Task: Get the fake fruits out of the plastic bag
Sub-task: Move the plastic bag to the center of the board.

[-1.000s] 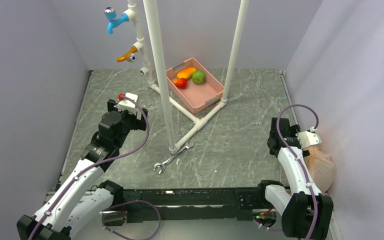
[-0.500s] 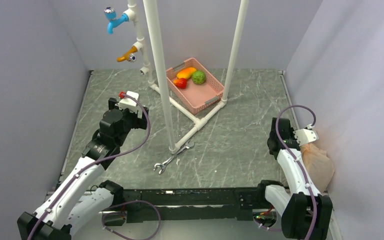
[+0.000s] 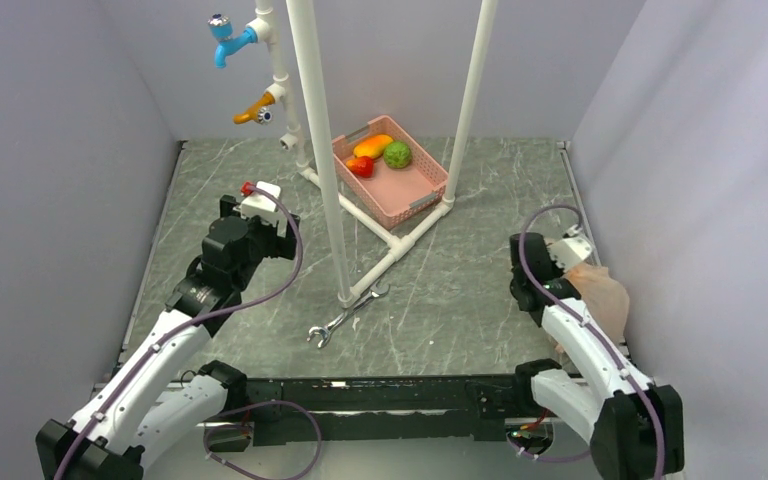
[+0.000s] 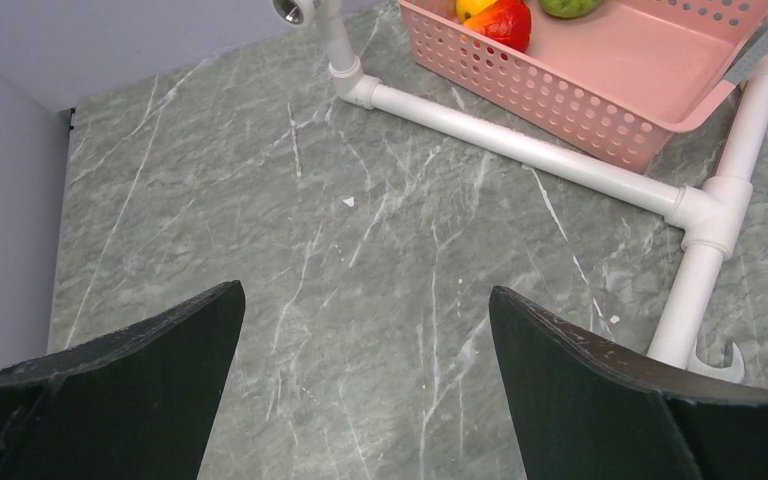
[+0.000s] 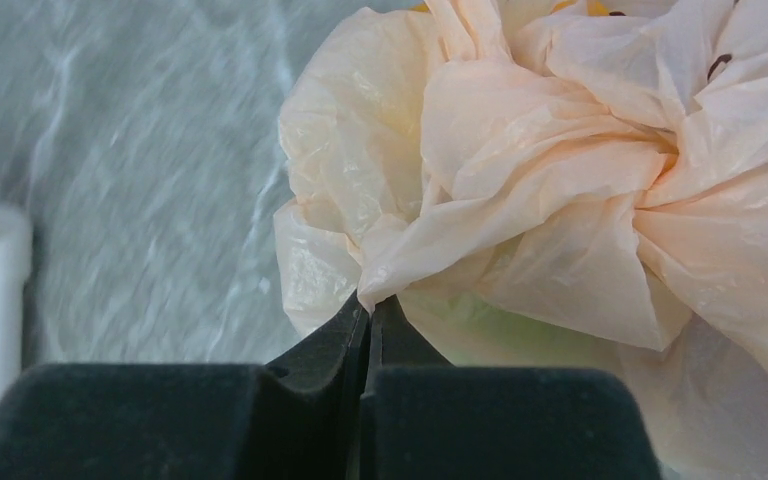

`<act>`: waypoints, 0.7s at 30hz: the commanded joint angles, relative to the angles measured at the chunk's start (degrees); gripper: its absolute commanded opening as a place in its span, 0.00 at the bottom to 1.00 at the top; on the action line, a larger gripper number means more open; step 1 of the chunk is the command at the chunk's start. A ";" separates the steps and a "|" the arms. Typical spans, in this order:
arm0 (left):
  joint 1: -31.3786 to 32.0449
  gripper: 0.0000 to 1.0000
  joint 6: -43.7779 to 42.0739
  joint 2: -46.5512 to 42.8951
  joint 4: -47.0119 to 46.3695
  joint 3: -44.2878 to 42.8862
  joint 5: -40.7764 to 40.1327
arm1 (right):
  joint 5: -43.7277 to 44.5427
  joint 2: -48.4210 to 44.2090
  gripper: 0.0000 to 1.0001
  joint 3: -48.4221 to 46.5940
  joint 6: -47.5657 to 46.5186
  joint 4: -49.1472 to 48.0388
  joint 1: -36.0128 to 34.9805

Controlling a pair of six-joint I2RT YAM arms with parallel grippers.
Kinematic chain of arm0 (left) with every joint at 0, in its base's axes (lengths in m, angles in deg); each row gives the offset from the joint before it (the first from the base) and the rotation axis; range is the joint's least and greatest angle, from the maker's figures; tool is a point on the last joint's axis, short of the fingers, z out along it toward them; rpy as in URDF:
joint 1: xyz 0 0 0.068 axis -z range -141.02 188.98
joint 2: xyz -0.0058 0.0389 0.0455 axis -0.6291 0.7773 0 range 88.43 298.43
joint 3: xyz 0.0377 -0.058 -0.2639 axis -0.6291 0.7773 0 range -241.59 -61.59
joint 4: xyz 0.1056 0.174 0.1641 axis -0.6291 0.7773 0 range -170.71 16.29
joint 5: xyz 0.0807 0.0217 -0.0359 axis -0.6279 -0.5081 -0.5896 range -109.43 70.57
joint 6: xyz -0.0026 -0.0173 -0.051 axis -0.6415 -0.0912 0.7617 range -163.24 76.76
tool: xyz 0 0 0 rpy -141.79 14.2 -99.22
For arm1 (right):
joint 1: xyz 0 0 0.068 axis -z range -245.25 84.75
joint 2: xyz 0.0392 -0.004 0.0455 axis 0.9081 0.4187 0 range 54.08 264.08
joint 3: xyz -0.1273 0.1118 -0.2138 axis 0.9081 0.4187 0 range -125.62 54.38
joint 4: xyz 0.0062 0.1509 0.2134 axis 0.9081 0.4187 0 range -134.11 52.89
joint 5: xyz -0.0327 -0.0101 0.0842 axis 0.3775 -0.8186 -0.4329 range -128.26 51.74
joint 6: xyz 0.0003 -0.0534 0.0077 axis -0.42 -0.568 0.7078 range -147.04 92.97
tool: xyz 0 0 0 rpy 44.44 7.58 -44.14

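The peach-beige plastic bag (image 3: 598, 300) lies bunched at the right side of the table, and it fills the right wrist view (image 5: 560, 170). My right gripper (image 5: 370, 305) is shut on a pinched fold of the plastic bag. Any fake fruits inside are hidden; only a faint green-yellow tint shows through the film. In the top view the right gripper (image 3: 572, 262) sits at the bag's left edge. My left gripper (image 4: 365, 300) hangs open over bare table at the left, in the top view (image 3: 258, 200), nothing between its fingers.
A pink slotted basket (image 3: 422, 190) at the back holds an orange fruit, a red one and a green one. A white pipe frame (image 3: 392, 240) stands in the middle with taps on its post. A wrench (image 3: 345, 312) lies by the frame's foot. Walls close in left and right.
My right gripper has closed on the bag and pulled it leftward, away from the right wall. The left arm has barely moved.
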 commanded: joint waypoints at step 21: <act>-3.73 0.99 7.28 15.51 1.55 -7.44 26.42 | -0.21 13.09 0.00 -10.85 8.85 0.32 -56.93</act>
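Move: The plastic bag already hangs pinched in the right fingers, its middle some 5 cm back, 4 cm right and 5 cm below them. The board's center, where it is bound, lies about 40 cm to this hand's left and 1 cm back. The wrench is roughly 46 cm left and 13 cm back, the pink basket 37 cm left and 16 cm ahead. From the left hand the bag is some 62 cm right, 9 cm back and 19 cm below. The bag, kept pinched in the shut right fingers, is swept fast to the left, about 25 cm towards the board's center, low and nearly level, easing slightly back late on while the wrist turns some 45 degrees counter-clockwise. The left hand, empty and wide open, starts right and down about 5 cm each way towards the bag, tipping its fingers down and turning clockwise. ##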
